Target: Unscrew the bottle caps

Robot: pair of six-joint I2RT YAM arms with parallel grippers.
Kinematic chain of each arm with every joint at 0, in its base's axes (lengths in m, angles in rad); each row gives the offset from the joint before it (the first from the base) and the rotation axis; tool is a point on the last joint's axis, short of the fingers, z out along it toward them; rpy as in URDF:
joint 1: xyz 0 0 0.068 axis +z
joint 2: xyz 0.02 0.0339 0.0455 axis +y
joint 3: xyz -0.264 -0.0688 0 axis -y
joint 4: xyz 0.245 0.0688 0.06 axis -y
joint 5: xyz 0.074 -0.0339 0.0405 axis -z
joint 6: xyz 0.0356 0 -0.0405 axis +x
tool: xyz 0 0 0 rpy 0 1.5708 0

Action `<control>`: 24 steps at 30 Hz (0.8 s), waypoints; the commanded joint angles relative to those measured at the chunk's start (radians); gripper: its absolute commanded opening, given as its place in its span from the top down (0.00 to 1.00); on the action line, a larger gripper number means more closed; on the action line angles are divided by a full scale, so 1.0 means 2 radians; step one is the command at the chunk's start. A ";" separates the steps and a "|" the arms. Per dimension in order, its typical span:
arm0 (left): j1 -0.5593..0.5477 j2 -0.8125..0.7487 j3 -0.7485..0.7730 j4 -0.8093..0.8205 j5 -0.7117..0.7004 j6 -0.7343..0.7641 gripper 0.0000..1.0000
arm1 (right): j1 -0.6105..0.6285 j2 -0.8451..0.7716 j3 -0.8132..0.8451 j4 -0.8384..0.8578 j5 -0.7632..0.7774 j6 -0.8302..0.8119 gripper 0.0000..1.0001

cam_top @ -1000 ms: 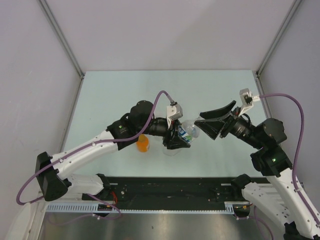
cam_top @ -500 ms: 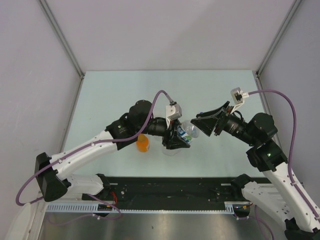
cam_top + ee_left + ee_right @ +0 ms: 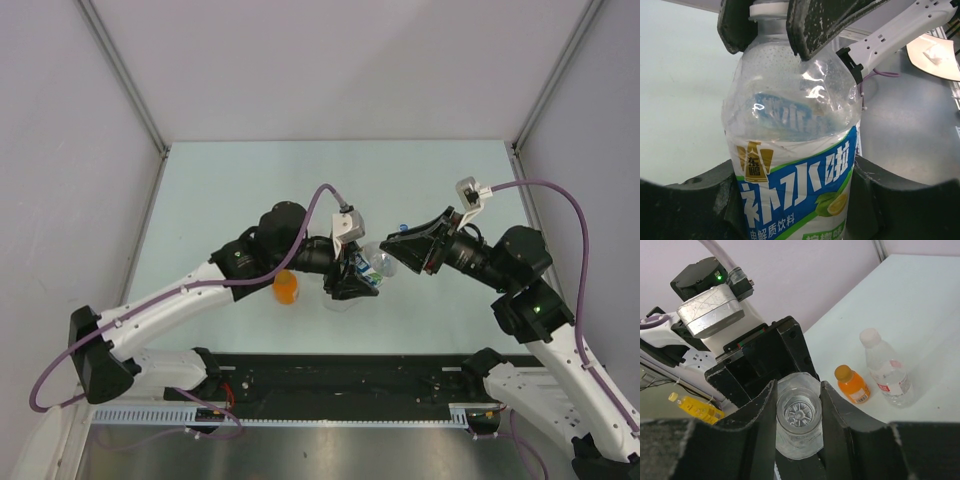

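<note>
My left gripper point(image 3: 355, 278) is shut on the body of the clear bottle point(image 3: 790, 150) with the blue-white label and holds it lifted and tilted toward the right arm. In the right wrist view the bottle's mouth point(image 3: 799, 415) is open, with no cap on it. My right gripper point(image 3: 392, 252) is shut on this neck, a finger point(image 3: 760, 415) pressed against each side. A small blue cap point(image 3: 403, 228) shows on the table just beyond the right gripper. The orange bottle point(image 3: 852, 385) with its orange cap point(image 3: 842, 372) stands beside the red-white labelled bottle point(image 3: 887, 372), which carries a white cap point(image 3: 870, 336).
The orange bottle point(image 3: 287, 288) stands on the table just left of the left gripper. A yellow bottle point(image 3: 692, 410) lies off the table near the arm bases. Grey walls point(image 3: 80, 150) close in the table on three sides.
My right gripper moved left to the held bottle, turned, and closed on its neck. The left arm and its bottle stayed put.
</note>
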 commanded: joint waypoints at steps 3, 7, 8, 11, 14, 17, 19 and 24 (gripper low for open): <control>0.000 -0.036 0.028 -0.004 -0.090 0.020 0.45 | 0.002 -0.012 0.006 -0.014 0.019 -0.013 1.00; 0.000 -0.075 0.013 -0.002 -0.133 0.021 0.00 | -0.001 -0.011 0.017 -0.014 0.034 -0.014 1.00; 0.000 -0.080 0.012 -0.002 -0.147 0.022 0.00 | -0.001 -0.012 0.018 -0.014 0.044 -0.015 1.00; 0.000 -0.101 0.003 -0.008 -0.175 0.022 0.00 | -0.006 -0.012 0.029 -0.012 0.059 -0.015 1.00; 0.001 -0.122 -0.003 -0.012 -0.195 0.023 0.00 | -0.014 -0.011 0.044 -0.015 0.086 -0.016 1.00; 0.001 -0.150 -0.010 -0.020 -0.236 0.020 0.00 | -0.018 -0.009 0.064 -0.032 0.171 -0.030 1.00; 0.001 -0.172 -0.018 -0.019 -0.273 0.018 0.00 | -0.018 0.000 0.075 -0.040 0.234 -0.048 1.00; 0.001 -0.251 -0.051 0.001 -0.316 0.010 0.00 | -0.017 0.051 0.071 -0.025 0.505 -0.085 1.00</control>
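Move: The opened, labelled bottle lies slantwise between both hands. Its middle is about 4 cm right of the left hand, which grips its body, and about 6 cm left, 2 back and 4 below the right, pinching its bare neck. From the right hand the blue cap lies some 19 cm ahead, 9 right and 27 below. The clear bottle is about 10 cm ahead, 8 left of the left hand; the orange one 5 ahead, 17 left. The left fingers let go of the bottle's body, spreading wide, and that hand backs off left and up by some 9 and 8 cm, drifting slightly forward and swinging about 30 degrees counter-clockwise. The right fingers keep their pinch on the neck; after a brief hold they carry the bottle forward and right, slightly up, with gathering speed, turning clockwise. ##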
